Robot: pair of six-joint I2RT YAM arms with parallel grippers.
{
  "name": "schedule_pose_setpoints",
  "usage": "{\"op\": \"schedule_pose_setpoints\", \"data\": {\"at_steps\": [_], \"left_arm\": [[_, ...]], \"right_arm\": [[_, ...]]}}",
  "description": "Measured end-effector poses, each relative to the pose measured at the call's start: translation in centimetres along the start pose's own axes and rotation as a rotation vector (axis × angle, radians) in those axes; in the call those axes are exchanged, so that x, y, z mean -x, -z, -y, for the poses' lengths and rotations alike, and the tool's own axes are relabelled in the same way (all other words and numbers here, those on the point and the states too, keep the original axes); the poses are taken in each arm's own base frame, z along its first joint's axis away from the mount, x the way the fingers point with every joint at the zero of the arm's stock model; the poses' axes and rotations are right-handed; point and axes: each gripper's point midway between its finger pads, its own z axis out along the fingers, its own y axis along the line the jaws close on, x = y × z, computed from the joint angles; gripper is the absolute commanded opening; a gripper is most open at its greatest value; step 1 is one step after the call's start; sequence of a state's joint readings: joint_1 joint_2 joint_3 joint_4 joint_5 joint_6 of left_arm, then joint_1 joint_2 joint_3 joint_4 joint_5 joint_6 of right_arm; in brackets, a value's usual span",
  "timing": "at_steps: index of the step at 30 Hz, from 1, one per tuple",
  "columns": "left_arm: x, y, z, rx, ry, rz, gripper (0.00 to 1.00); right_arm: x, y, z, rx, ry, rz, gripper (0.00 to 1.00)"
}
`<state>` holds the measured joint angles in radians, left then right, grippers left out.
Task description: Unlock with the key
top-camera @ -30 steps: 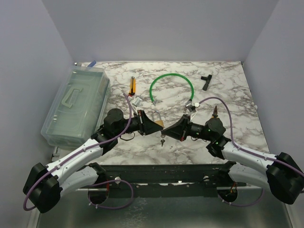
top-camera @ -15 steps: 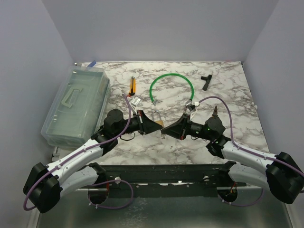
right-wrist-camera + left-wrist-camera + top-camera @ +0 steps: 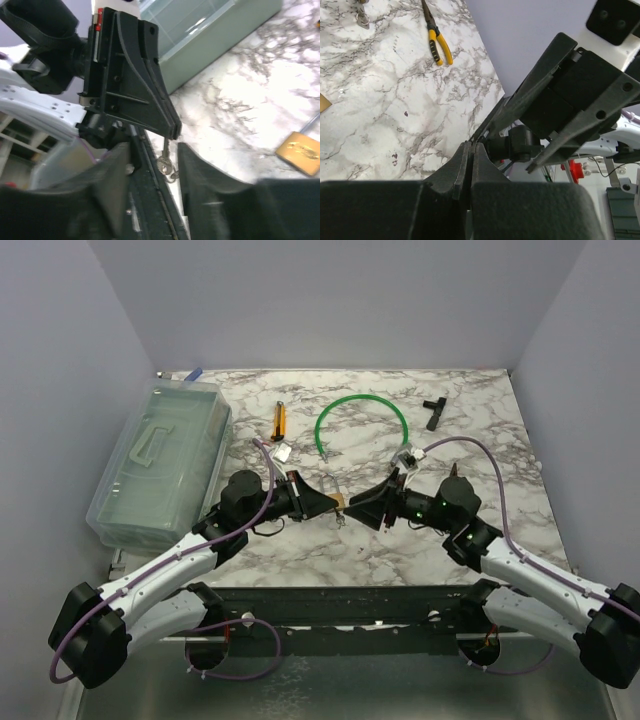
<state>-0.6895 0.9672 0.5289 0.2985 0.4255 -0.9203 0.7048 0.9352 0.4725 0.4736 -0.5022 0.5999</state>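
My left gripper [image 3: 326, 502] is shut, with the key's blade pinched at its tips. In the right wrist view the small silvery key [image 3: 165, 152] hangs down from those black tips [image 3: 172, 131], its ring below it. In the left wrist view the shut left gripper [image 3: 471, 146] hides the key. My right gripper [image 3: 154, 147] is open, one finger on each side of the hanging key, not touching it. In the top view the right gripper [image 3: 362, 505] faces the left one tip to tip. The brass padlock [image 3: 300, 156] lies on the marble beside them [image 3: 339, 501].
A clear plastic box [image 3: 160, 460] stands at the left. A green cable loop [image 3: 360, 425], yellow-handled pliers [image 3: 280, 420], a black T-shaped part [image 3: 433, 412] and small metal bits [image 3: 285, 452] lie further back. The table's near edge is just below the grippers.
My right gripper has moved up and left, closer to the left gripper's tip, and now straddles the key. The key hangs a little higher. The left arm has barely moved.
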Motion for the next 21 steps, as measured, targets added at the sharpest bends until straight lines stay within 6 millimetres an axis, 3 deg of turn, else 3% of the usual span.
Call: {"op": "schedule_pose_setpoints", "data": {"at_steps": [2, 8, 13, 21], "left_arm": [[0.1, 0.0, -0.2, 0.010, 0.002, 0.007, 0.00], [0.6, -0.4, -2.3, 0.134, 0.063, 0.033, 0.00], [2.5, -0.9, -4.0, 0.324, 0.176, 0.079, 0.00], [2.9, -1.4, -6.4, 0.495, 0.310, 0.096, 0.00]], "right_arm": [[0.2, 0.1, 0.3, -0.026, 0.022, -0.003, 0.66], [0.0, 0.4, 2.3, -0.130, 0.128, -0.072, 0.70], [-0.2, 0.0, 4.1, -0.230, 0.199, -0.121, 0.76], [-3.3, -3.7, 3.8, -0.337, 0.362, -0.252, 0.76]]}}
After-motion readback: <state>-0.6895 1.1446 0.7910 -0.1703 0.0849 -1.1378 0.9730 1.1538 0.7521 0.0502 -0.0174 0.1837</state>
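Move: From my right hand, opening and empty, the padlock lies flat on the table about 15 cm ahead, 4 cm to the left and some 17 cm below. The key hangs from my left fingertips, about 2 cm to the left of my right hand, level fore and aft and 3 cm lower. From my left hand the padlock is about 14 cm ahead, 1 cm left and 16 cm below; the green hose's left end lies some 13 cm beyond the padlock and 2 cm farther left. Opening my right fingers much wider, I send that hand down about 5 cm towards the padlock, first forward and slightly right, then left, its fingers tipping down some 30 degrees. My left hand, still pinching the key, goes about 6 cm forward and 4 cm down, swinging counter-clockwise from pointing right to forward-right and dipping its fingertips. ##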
